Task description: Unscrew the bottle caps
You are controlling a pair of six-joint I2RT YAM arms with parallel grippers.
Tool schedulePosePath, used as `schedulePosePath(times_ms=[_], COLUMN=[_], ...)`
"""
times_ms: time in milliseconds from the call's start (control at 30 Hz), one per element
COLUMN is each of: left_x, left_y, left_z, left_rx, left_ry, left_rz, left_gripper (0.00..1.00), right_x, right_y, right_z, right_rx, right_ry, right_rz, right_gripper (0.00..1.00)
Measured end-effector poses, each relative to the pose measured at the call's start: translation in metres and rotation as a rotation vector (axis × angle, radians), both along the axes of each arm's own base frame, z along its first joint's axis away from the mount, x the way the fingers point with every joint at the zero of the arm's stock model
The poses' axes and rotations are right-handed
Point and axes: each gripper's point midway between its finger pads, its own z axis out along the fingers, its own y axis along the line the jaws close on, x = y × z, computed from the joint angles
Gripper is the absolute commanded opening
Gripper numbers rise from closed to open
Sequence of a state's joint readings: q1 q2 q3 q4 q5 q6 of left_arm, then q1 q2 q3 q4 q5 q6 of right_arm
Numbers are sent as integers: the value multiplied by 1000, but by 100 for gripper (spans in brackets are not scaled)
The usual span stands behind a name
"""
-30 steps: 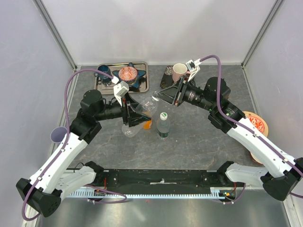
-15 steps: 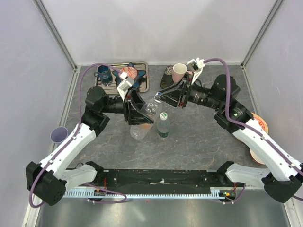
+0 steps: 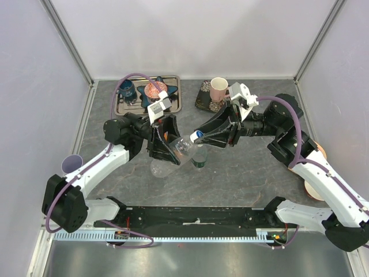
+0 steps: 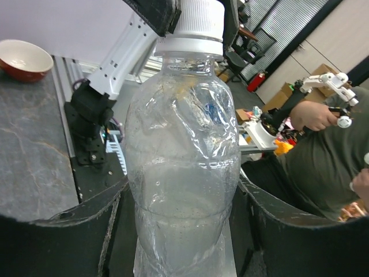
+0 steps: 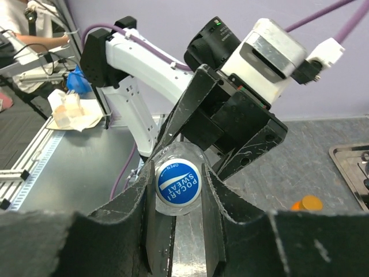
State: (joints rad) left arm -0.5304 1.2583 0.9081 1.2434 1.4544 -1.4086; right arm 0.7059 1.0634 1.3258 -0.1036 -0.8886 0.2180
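Note:
A colourless clear bottle (image 3: 168, 157) hangs tilted above the table, its neck pointing right. My left gripper (image 3: 166, 145) is shut on its body. In the left wrist view the bottle (image 4: 181, 144) fills the space between the black fingers (image 4: 69, 231). Its blue and white cap (image 5: 179, 183) sits between my right gripper's (image 5: 179, 190) fingers, which are shut on it. From above, that cap (image 3: 196, 136) shows at the right gripper's (image 3: 199, 137) tips. A green-tinted bottle (image 3: 199, 156) with a white and green cap stands upright just below them. A small orange cap (image 5: 307, 203) lies on the table.
A metal tray (image 3: 176, 103) at the back left holds a blue mug (image 3: 127, 90) and a star-shaped dish. A pink mug (image 3: 218, 88) stands on a dark mat behind. There is a purple cup (image 3: 71, 164) at the left edge and a patterned plate (image 3: 318, 151) at the right.
Both grippers have risen a little together with the clear bottle between them. The left arm has swung its lower part back and right. The right gripper stays at the cap.

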Motion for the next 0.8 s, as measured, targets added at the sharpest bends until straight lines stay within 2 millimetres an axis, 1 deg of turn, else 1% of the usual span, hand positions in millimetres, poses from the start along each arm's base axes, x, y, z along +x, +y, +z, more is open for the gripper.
schedulePosePath(times_ms=[67, 100, 200, 233, 267, 300, 333, 367, 400, 433, 467, 500, 667, 767, 800], left_x=[-3, -4, -8, -9, -9, -9, -10, -10, -9, -8, -6, -4, 0, 14, 19], left_y=[1, 1, 3, 4, 4, 5, 5, 5, 5, 4, 2, 1, -2, -8, -10], left_z=[-2, -2, -5, -6, -7, -8, -8, -8, -8, -7, -4, -1, 11, 17, 18], left_rx=[17, 24, 48, 54, 61, 66, 68, 68, 61, 49, 31, 17, -30, -44, -48], left_ry=[13, 17, 20, 22, 23, 23, 22, 22, 16, 11, 10, 9, -17, -38, -50], left_rz=[-17, -26, -46, -50, -54, -56, -58, -58, -54, -46, -33, -18, 76, 171, 205], left_gripper=[28, 22, 20, 20, 20, 21, 22, 23, 24, 25, 25, 25, 26, 28, 28], right_x=[-3, -5, -8, -8, -8, -7, -6, -5, -3, 0, 3, 7, 27, 39, 42], right_y=[-1, 0, 0, 1, 1, 1, 1, 1, 0, 0, -1, -1, -6, -12, -13], right_z=[-3, -4, -9, -10, -12, -13, -13, -13, -12, -10, -10, -10, -5, 7, 14], right_rx=[-7, -12, -24, -27, -31, -35, -37, -36, -35, -31, -27, -24, 3, 34, 48], right_ry=[-17, -26, -48, -54, -54, -52, -47, -44, -34, -16, -1, 21, 122, 171, 187], right_rz=[24, 37, 71, 77, 80, 80, 72, 59, 35, 0, -32, -64, -219, -309, -337], right_gripper=[0, 0, 0, 6, 18, 26, 41, 50, 55, 67, 71, 79, 82, 84, 88])
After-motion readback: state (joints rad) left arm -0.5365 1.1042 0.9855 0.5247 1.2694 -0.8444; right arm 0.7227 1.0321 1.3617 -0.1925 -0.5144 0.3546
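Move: The blue cap is already pinched between my right fingertips, practically at the hand point. From my left hand, which grips the clear bottle's body, the cap lies about 6 cm to the right, 3 cm ahead and 6 cm higher. The green-labelled bottle stands some 20 cm below my right hand and about 3 cm ahead; the nearer orange bottle is roughly 7 cm ahead, 8 cm left and 24 cm down. I carry the held bottle and cap back and down together by barely a centimetre, then spread my right fingers wide, letting go of the cap. My right hand heads forward about 4 cm, finally rising, and swings clockwise to some 20 degrees from its starting attitude. My left hand keeps its grip on the bottle, coming back up and forward with a counter-clockwise turn. ##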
